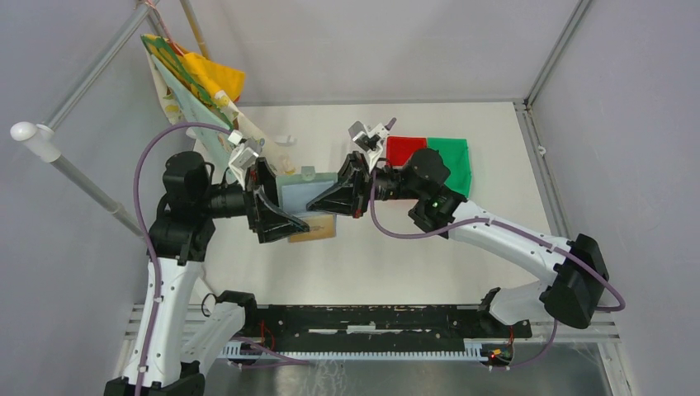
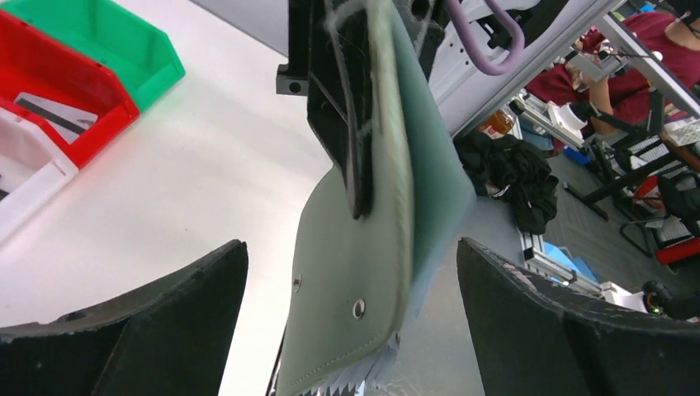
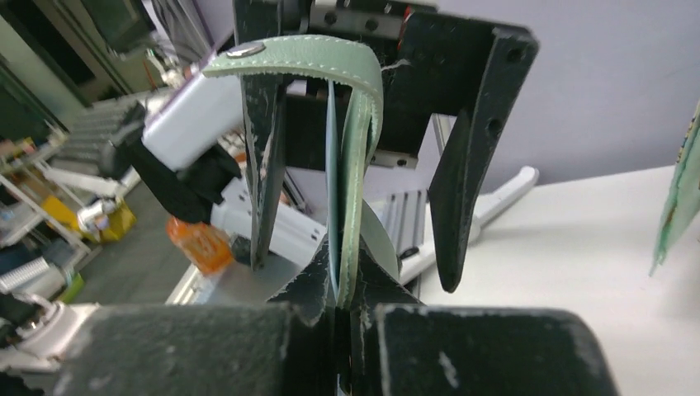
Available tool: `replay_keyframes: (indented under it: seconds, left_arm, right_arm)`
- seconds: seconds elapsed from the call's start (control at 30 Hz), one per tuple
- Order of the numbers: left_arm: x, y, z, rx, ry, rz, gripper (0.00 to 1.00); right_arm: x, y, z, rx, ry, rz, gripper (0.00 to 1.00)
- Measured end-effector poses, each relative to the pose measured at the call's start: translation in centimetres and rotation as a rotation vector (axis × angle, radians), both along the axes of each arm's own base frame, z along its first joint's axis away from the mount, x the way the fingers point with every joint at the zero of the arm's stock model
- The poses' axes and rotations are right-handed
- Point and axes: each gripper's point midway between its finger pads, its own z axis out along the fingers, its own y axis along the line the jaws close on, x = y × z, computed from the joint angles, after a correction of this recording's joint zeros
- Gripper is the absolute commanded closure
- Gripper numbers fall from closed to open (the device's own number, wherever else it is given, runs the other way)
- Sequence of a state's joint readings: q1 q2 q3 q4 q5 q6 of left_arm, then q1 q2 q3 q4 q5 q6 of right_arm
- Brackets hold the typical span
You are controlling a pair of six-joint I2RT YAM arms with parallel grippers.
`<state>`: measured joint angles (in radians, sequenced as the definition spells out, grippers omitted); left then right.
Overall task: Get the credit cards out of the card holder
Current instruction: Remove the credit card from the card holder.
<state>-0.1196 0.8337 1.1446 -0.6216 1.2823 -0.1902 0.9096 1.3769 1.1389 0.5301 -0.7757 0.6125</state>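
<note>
The grey-green card holder (image 1: 299, 190) hangs in the air between the two arms. My right gripper (image 3: 347, 285) is shut on one edge of the card holder (image 3: 353, 173), whose snap tab (image 3: 297, 51) arches over the top. My left gripper (image 2: 355, 326) is open, with a dark finger on each side of the card holder (image 2: 355, 264) and neither one touching it. A tan-gold card (image 1: 314, 229) sticks out of the holder past its lower edge. A silvery-white card with a dark stripe (image 2: 54, 115) lies in the red bin (image 2: 91, 87). The black card is not visible.
A green bin (image 1: 450, 161), the red bin (image 1: 403, 151) and a white bin (image 2: 29, 177) stand in a row at the back right. A colourful cloth (image 1: 198, 78) hangs from the frame at the back left, next to a white pole (image 1: 37, 136).
</note>
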Motion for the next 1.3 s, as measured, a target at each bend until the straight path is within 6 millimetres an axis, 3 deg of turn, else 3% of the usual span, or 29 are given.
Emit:
replay_keyframes:
  seconds: [0.2,0.57,1.1,1.2,1.3]
  left_arm:
    - [-0.6,-0.1,1.1,-0.036,-0.042,0.005,0.04]
    - [-0.6,-0.4,1.7,-0.068,-0.022,-0.005,0.23]
    - [-1.4,-1.1,3.1,-0.101,-0.03,-0.024,0.46]
    - [-1.2,-1.1,2.9,-0.104,-0.023,-0.015,0.55]
    - [-1.2,-1.2,3.0,-0.107,-0.028,-0.008,0.74]
  right_arm:
    - [0.5,-0.4,1.8,0.125,0.116,-0.04,1.0]
    - [0.5,-1.4,4.7,0.324,0.218,-0.077,1.0]
    - [0.7,-2.9,4.3,0.496,0.326,-0.14,1.0]
    - [0.5,-3.1,4.7,0.533,0.334,-0.146,1.0]
    - [0.3,-2.9,4.8,0.556,0.347,-0.148,1.0]
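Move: The open card holder is already pinched near its middle between my right fingertips. From my wide-open left hand, its middle lies about 2 cm ahead, 3 cm to the right and level. From my right hand, the left gripper is some 4 cm to the left, 2 cm back and slightly lower. On the table roughly 34 cm below my left hand stand the white box, about 24 cm ahead and 11 cm right, and the red box, 22 cm ahead and 22 cm right. With my right fingers keeping their pinch, I raise the card holder about 5 cm, carry it 3 cm to the right, and tip those fingers upward by over 30 degrees. My left hand follows, rising 3 cm and edging right and slightly back, and narrows its fingers from wide open to under half, one on each side of the sleeve stack; a firm grip can't be confirmed. ##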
